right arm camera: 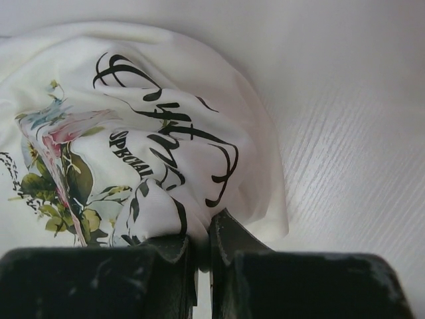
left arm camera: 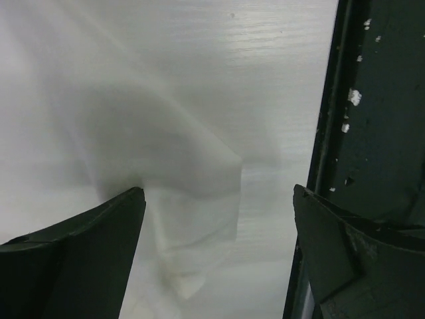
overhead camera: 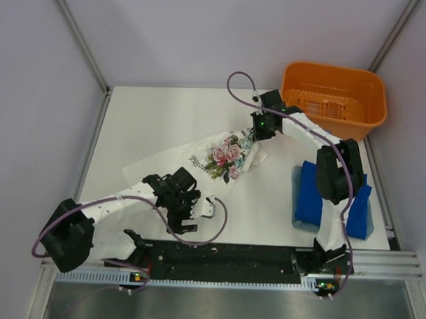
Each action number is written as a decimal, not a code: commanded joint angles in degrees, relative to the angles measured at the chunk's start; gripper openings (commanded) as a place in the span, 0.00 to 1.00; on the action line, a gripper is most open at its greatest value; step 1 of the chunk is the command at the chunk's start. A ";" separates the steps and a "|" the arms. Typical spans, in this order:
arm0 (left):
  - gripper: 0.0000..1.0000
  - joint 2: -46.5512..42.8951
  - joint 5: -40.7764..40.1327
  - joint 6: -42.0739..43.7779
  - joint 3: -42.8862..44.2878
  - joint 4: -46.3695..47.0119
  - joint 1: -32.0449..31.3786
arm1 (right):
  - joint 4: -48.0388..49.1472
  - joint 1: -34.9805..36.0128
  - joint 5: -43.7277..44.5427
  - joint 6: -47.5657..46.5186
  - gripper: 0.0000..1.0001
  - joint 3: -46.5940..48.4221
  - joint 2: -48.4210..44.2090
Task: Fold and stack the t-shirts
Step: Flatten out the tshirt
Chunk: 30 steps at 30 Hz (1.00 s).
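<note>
The white t-shirt (overhead camera: 223, 156) with the pink-rose print and dark lettering lies crumpled at the table's centre, trailing toward the left. My right gripper (overhead camera: 259, 128) is shut on a bunched fold of it by the lettering; in the right wrist view (right arm camera: 202, 232) cloth is pinched between the fingers. My left gripper (overhead camera: 189, 211) is open and empty near the front rail. In the left wrist view (left arm camera: 218, 193) a plain white corner of the shirt (left arm camera: 199, 219) lies on the table between its spread fingers. The royal blue t-shirt (overhead camera: 306, 194) lies folded at the right, partly under my right arm.
An orange plastic basket (overhead camera: 334, 97) stands at the back right corner. A black rail (overhead camera: 224, 254) runs along the table's near edge and shows at the right of the left wrist view (left arm camera: 378, 100). Purple cables loop off both arms.
</note>
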 commanded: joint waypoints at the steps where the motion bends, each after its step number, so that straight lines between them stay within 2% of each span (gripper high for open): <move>1: 0.91 6.46 -5.88 -0.45 -1.10 9.38 -2.05 | 0.26 0.40 -0.91 0.09 0.00 -1.00 -5.16; 2: 0.79 8.57 -7.47 -0.71 -0.76 10.09 -2.14 | 0.26 0.40 -0.73 -0.08 0.00 -1.35 -6.12; 4: 0.34 11.13 -9.50 -1.07 1.95 7.65 -2.14 | 0.17 0.40 0.23 -0.78 0.00 -2.40 -8.41; 5: 0.00 11.40 -9.68 -0.81 3.36 5.29 -1.88 | 0.17 0.40 0.59 -1.31 0.00 -3.02 -9.81; 7: 0.00 8.96 -8.81 -0.28 6.09 2.11 -0.48 | -0.18 0.40 -0.11 -2.80 0.00 -4.42 -13.32; 10: 0.00 -0.61 -7.66 1.30 9.52 -0.10 3.99 | -0.62 0.40 -3.53 -5.87 0.00 -6.71 -20.17; 12: 0.00 -7.55 -6.79 1.92 13.02 -0.80 10.47 | -0.71 0.40 -6.95 -8.33 0.00 -9.25 -25.88; 14: 0.00 -9.86 -7.57 1.57 18.81 -4.56 14.19 | -0.71 0.40 -11.08 -10.79 0.00 -11.01 -31.24; 19: 0.00 -12.24 -14.06 -3.25 30.07 -13.62 14.82 | -1.41 0.40 -21.27 -15.72 0.00 -12.60 -44.08; 21: 0.00 -12.24 -24.74 -9.30 36.74 -15.12 14.99 | -2.11 0.40 -26.98 -17.57 0.00 -12.34 -48.22; 22: 0.00 -12.41 -27.15 -10.55 40.95 -17.04 14.91 | -2.38 0.40 -30.66 -18.36 0.00 -12.25 -50.50; 27: 0.00 -16.19 -26.30 -11.09 54.15 -22.94 16.22 | -6.76 0.49 -45.16 -21.61 0.00 -9.71 -57.02; 30: 0.00 -17.25 -27.96 -11.18 55.76 -23.22 17.19 | -10.37 0.40 -53.70 -24.59 0.00 -8.56 -57.81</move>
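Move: The near corner of the t-shirt lies between and under the left hand's open fingers, some 2 cm ahead and 3 cm below; the flower print is about 20 cm ahead, 10 cm right. From the right hand, which already holds the shirt's far end, that corner is some 25 cm back, 17 cm left and 7 cm lower, and the print about 8 cm back, 8 cm left; the orange bin is roughly 10 cm ahead, 22 cm right, and the blue cloth 19 cm back, 21 cm right. The left hand dips a couple of centimetres and edges forward, shuts its fingers on the shirt's near corner, then carries it steeply up about 35 cm, forward at first and then leftward away from the right hand, its fingers swinging from down to forward. The right hand keeps its pinch on the other end and, as the left closes, starts up some 30 cm while drawing back about 24 cm towards the base, tipping its fingers up and around to the left. ##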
